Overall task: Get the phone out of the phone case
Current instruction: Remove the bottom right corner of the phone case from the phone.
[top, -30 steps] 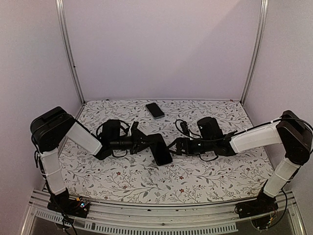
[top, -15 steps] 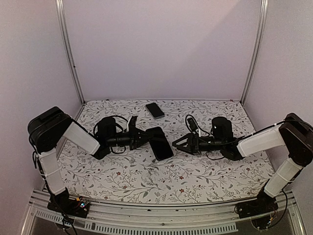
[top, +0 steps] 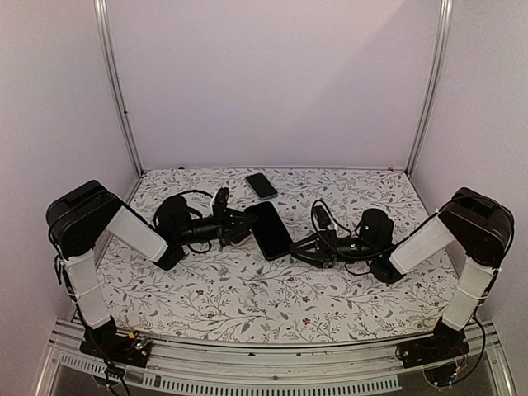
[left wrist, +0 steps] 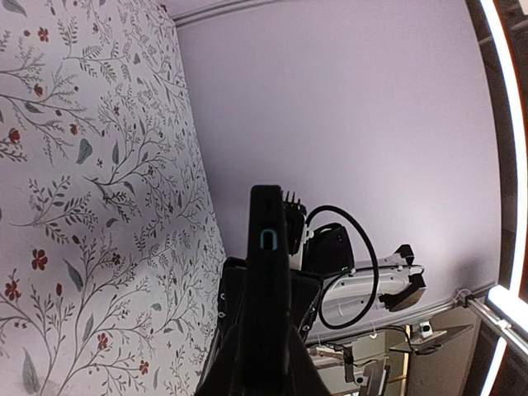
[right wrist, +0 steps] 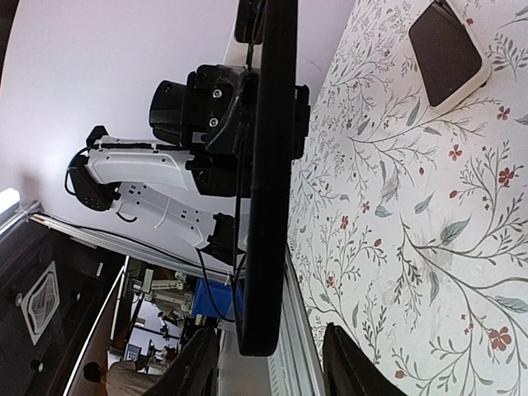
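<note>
My left gripper (top: 239, 224) is shut on the black phone case (top: 269, 230) and holds it off the table near the middle. In the left wrist view the case (left wrist: 268, 272) stands edge-on between the fingers (left wrist: 235, 330), showing a teal-ringed port. I cannot tell the phone apart from the case. My right gripper (top: 299, 246) is at the case's near right corner. In the right wrist view its jaws are apart, one on each side of the case's end (right wrist: 272, 247); neither finger (right wrist: 202, 363) touches it.
A second dark handset with a pale rim (top: 261, 186) lies flat on the floral tablecloth (top: 247, 297) at the back, also seen from the right wrist (right wrist: 445, 51). Metal posts (top: 115, 91) and pale walls close in the sides and back.
The left gripper has carried the case up. The right arm's elbow swung inward, its gripper stayed by the case's end, and its jaws have narrowed.
</note>
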Robot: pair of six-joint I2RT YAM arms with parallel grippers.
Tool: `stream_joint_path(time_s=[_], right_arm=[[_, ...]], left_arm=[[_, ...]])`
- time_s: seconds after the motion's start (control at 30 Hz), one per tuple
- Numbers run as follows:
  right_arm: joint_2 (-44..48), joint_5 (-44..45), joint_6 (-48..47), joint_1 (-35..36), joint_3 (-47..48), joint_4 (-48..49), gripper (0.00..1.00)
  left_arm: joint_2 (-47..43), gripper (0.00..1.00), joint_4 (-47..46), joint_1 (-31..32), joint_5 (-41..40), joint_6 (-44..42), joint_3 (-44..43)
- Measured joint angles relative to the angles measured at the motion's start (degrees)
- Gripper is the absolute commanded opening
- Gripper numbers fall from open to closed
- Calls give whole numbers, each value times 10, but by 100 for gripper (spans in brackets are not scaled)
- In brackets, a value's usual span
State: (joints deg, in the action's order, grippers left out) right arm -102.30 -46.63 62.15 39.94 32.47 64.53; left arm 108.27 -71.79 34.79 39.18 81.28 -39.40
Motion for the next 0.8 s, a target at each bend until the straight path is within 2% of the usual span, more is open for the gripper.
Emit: stream_joint_path(time_s=[0.27, 0.8], right_arm=[[-20, -7, 66, 0, -12, 112, 31], [-17, -8, 79, -2, -12, 123, 5]], left_arm=[[0, 0, -24, 0, 3, 17, 0], [0, 0, -43, 6, 7, 32, 0]])
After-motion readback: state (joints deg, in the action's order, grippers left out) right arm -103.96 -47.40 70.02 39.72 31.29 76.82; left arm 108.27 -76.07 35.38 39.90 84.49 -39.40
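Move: The case's bottom right corner is almost between my right fingers, about 2 cm to the left and level with the hand. From my left hand, which holds the phone at the far end of its case, that corner is roughly 8 cm back and 10 cm to the right. On the table some 15 cm below my right hand are a near phone, about 19 cm ahead and 19 cm left, and a far phone, about 36 cm ahead and 10 cm left. I close my half-open right fingers almost fully, one above and one below the case's bottom right corner, until they pinch it. As they close, the right hand rises about 2 cm, rolling slightly so its knuckle side drops, then stays there. My left hand keeps its grip on the phone and case and lifts about 1.5 cm. ##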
